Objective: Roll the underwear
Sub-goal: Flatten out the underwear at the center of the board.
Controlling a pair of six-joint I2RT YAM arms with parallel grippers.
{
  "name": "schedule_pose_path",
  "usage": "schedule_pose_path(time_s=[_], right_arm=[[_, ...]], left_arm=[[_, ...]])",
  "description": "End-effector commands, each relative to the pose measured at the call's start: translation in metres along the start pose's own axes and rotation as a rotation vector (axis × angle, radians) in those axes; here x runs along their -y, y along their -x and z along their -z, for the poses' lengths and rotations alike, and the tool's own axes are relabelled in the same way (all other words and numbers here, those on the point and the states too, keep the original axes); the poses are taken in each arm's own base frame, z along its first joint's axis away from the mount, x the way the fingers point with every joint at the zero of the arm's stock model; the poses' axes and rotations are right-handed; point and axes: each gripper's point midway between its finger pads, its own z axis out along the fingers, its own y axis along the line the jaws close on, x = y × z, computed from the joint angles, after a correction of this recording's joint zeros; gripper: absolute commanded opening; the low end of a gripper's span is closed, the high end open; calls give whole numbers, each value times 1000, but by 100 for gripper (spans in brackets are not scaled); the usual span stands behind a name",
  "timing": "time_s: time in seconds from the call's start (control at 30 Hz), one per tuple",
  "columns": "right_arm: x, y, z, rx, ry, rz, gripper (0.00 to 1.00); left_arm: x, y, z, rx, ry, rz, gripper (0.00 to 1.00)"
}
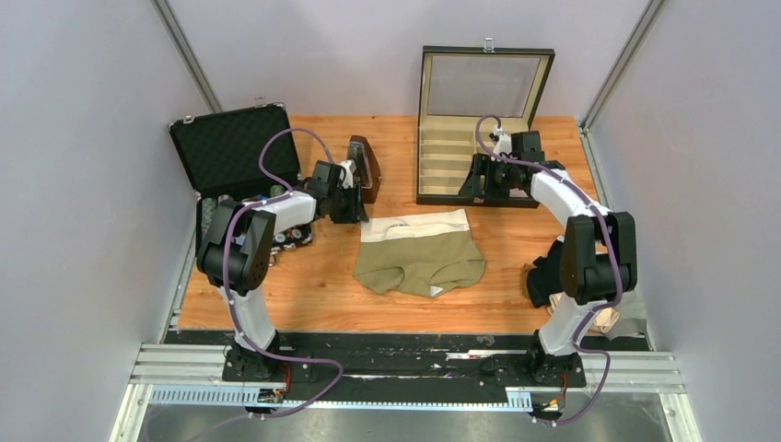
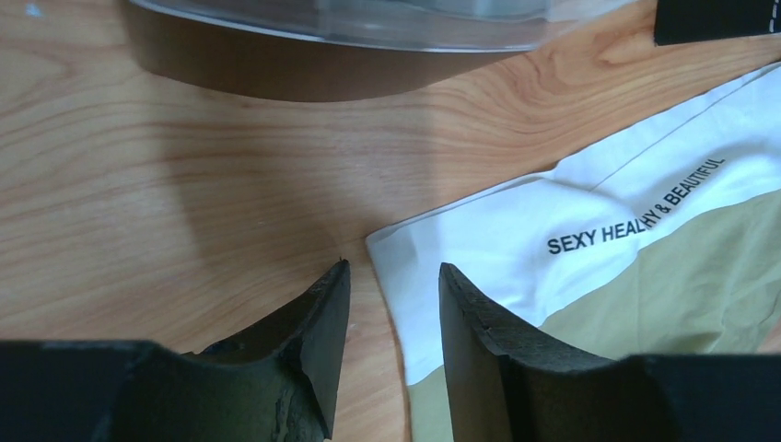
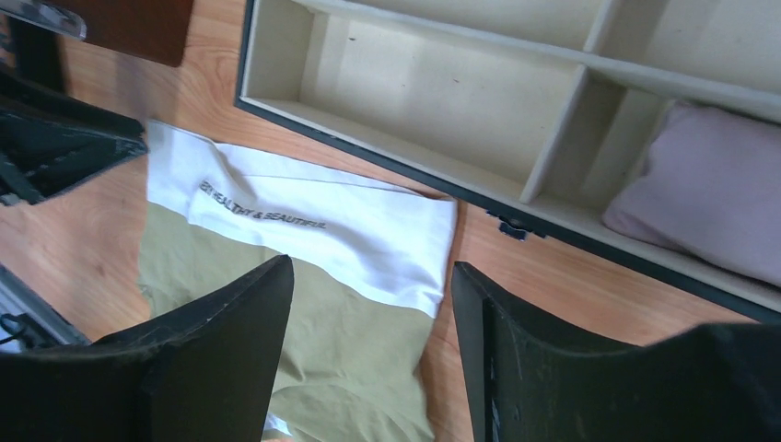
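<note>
An olive-khaki underwear (image 1: pixel 421 262) lies flat mid-table, its white waistband (image 1: pixel 414 224) on the far side. My left gripper (image 1: pixel 357 210) hovers at the waistband's left corner. In the left wrist view it (image 2: pixel 394 269) is open, with the printed waistband's (image 2: pixel 589 203) corner lying between the fingers, untouched. My right gripper (image 1: pixel 479 180) hangs above the right corner; in its wrist view it (image 3: pixel 368 267) is open over the olive cloth (image 3: pixel 350 341), with nothing gripped. A dark pile of black underwear (image 1: pixel 543 276) sits by the right arm.
An open wooden divider box (image 1: pixel 470 157) stands at the back, with a pale pink roll (image 3: pixel 700 193) in one compartment. An open black foam case (image 1: pixel 235 147) is at the back left, a small brown box (image 1: pixel 366 166) beside it.
</note>
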Motion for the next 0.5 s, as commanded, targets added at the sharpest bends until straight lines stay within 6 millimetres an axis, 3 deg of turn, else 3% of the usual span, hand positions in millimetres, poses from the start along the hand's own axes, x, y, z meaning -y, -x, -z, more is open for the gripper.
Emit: schedule_pose_path(time_s=[0.0,0.17,0.33,0.43,0.47], right_arm=[[-21,18,8,77,88,-15,65],[-14,-11,5,28,73,-49,65],[-6,-33,-4,-23,32,-82,63],[-4,-38,-11,-38,-11,-58,62],[-4,-39,-14,-40,-23,-48,62]], left_arm=[[12,6,-10,28,27,-19,47],[2,-2,-16,7,112,-7,41],[-10,-4,-18,4,183,-8,22],[-17,-5,-18,-2,217,-26,2],[-19,-4,-16,3,229,-32,1]])
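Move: The underwear waistband's left corner lies almost at the left fingertips, about 1 cm ahead, 1 cm right and 2 cm below. From that hand the metronome stands some 8 cm ahead, level sideways, its middle 3 cm higher. The waistband's right end is roughly 2 cm ahead of the right hand, 2 cm left and 9 cm below. The open display box's tray is about 13 cm ahead of the right hand, level sideways and 8 cm below. Close the left gripper from half open to almost shut on the waistband's left corner and pinch it, easing about 1.5 cm right, then slightly back left while creeping forward and down, with a small roll. Meanwhile bring the right gripper down and back, about 3.5 cm each way, towards the waistband's right end, fingers kept open and tipping slightly more downward. ##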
